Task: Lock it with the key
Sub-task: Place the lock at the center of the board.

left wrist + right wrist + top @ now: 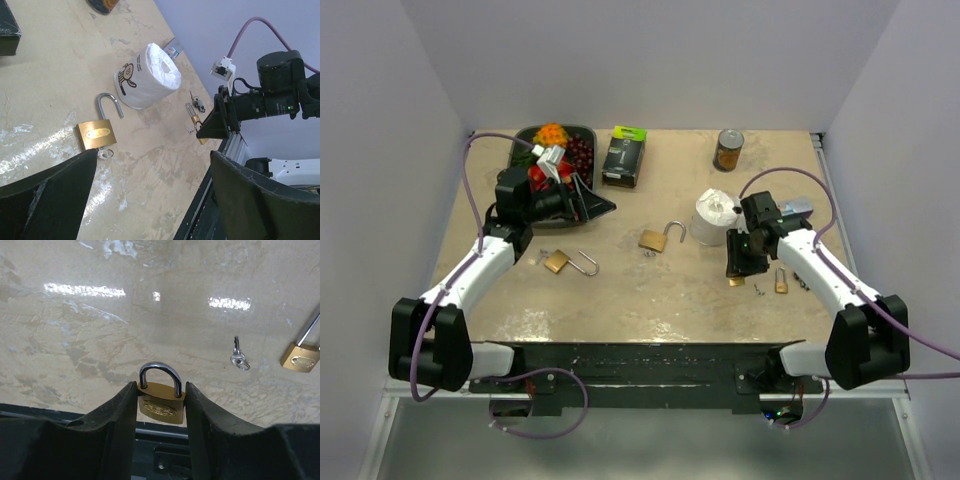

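Note:
My right gripper (160,390) is shut on a brass padlock (161,404) with its shackle closed, held by its sides just above the table's near edge; the same gripper (738,268) shows low at the right. A key (239,358) and another brass padlock (300,358) lie beyond it. An open-shackle padlock (655,240) lies mid-table with a key (105,154) at its base. A third padlock (558,262), shackle open, lies at the left. My left gripper (595,207) hovers open and holds nothing; its fingers (250,200) frame bare table.
A toilet roll (716,216) stands just behind the right gripper. A dark tray (586,132) of fruit sits at the back left under the left wrist. A black box (623,158) and a can (728,150) stand along the back.

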### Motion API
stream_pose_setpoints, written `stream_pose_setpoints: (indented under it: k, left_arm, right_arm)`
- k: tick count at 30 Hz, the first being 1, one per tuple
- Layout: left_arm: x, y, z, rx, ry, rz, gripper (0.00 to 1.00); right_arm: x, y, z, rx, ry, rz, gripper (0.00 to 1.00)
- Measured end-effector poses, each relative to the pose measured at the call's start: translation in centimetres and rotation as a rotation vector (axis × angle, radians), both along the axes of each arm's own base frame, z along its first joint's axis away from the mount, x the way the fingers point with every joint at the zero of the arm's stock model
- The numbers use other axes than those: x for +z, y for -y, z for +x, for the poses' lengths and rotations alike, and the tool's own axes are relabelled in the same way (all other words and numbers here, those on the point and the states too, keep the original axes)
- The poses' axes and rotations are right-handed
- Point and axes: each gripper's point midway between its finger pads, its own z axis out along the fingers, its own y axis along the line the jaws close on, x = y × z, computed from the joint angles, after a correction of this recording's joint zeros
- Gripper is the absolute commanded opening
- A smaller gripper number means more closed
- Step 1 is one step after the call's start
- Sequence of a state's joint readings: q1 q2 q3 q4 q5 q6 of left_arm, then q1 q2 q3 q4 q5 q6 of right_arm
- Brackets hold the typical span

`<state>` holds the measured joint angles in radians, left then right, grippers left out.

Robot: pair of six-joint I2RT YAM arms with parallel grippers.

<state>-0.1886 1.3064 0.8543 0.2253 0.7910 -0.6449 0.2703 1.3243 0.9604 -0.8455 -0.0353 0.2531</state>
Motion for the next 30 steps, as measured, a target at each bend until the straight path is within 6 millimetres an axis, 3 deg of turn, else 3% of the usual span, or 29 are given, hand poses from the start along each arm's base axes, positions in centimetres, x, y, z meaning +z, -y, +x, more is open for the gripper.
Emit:
stream_pose_setpoints:
  k: [12, 25, 30]
  left_arm:
    - [-0.6, 0.0, 0.1, 0.0, -0.021, 0.005, 0.99]
    - [-0.9, -0.1, 0.3, 0.003, -0.028, 0.007, 0.99]
    - [-1.5, -0.1, 0.5, 0.003, -0.043, 0.009, 0.99]
  right_arm:
    - [-4.0, 1.7, -1.1, -0.073, -0.163, -0.066, 0.0]
    - [-6.4, 2.1, -0.5, -0.101, -0.223, -0.064, 0.0]
    - [-7.0, 2.0, -0.3, -0.1, -0.231, -0.063, 0.14]
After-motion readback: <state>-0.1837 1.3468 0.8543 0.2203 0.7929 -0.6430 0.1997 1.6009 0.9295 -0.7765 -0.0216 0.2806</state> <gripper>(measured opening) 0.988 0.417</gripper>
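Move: Shut in the right fingers, the brass padlock hangs over bare table; the spot it is taken to lies about 8 cm below and 2 cm right, level in reach. The loose keys lie 8 cm right and about 1 cm farther out, the closed lock some 14 cm right and 3 cm out. The paper roll stands roughly 18 cm ahead and 6 cm left. From the left hand that spot is about 35 cm right, 12 cm back, 22 cm down. Lowering the closed padlock about 7 cm towards the clear patch left of the loose keys, the right hand drifts 2 cm to its right on the way and slows as it nears the table. The wrist tilts some 15 degrees until the fingers point almost straight down, and they keep their pinch on the lock body. ##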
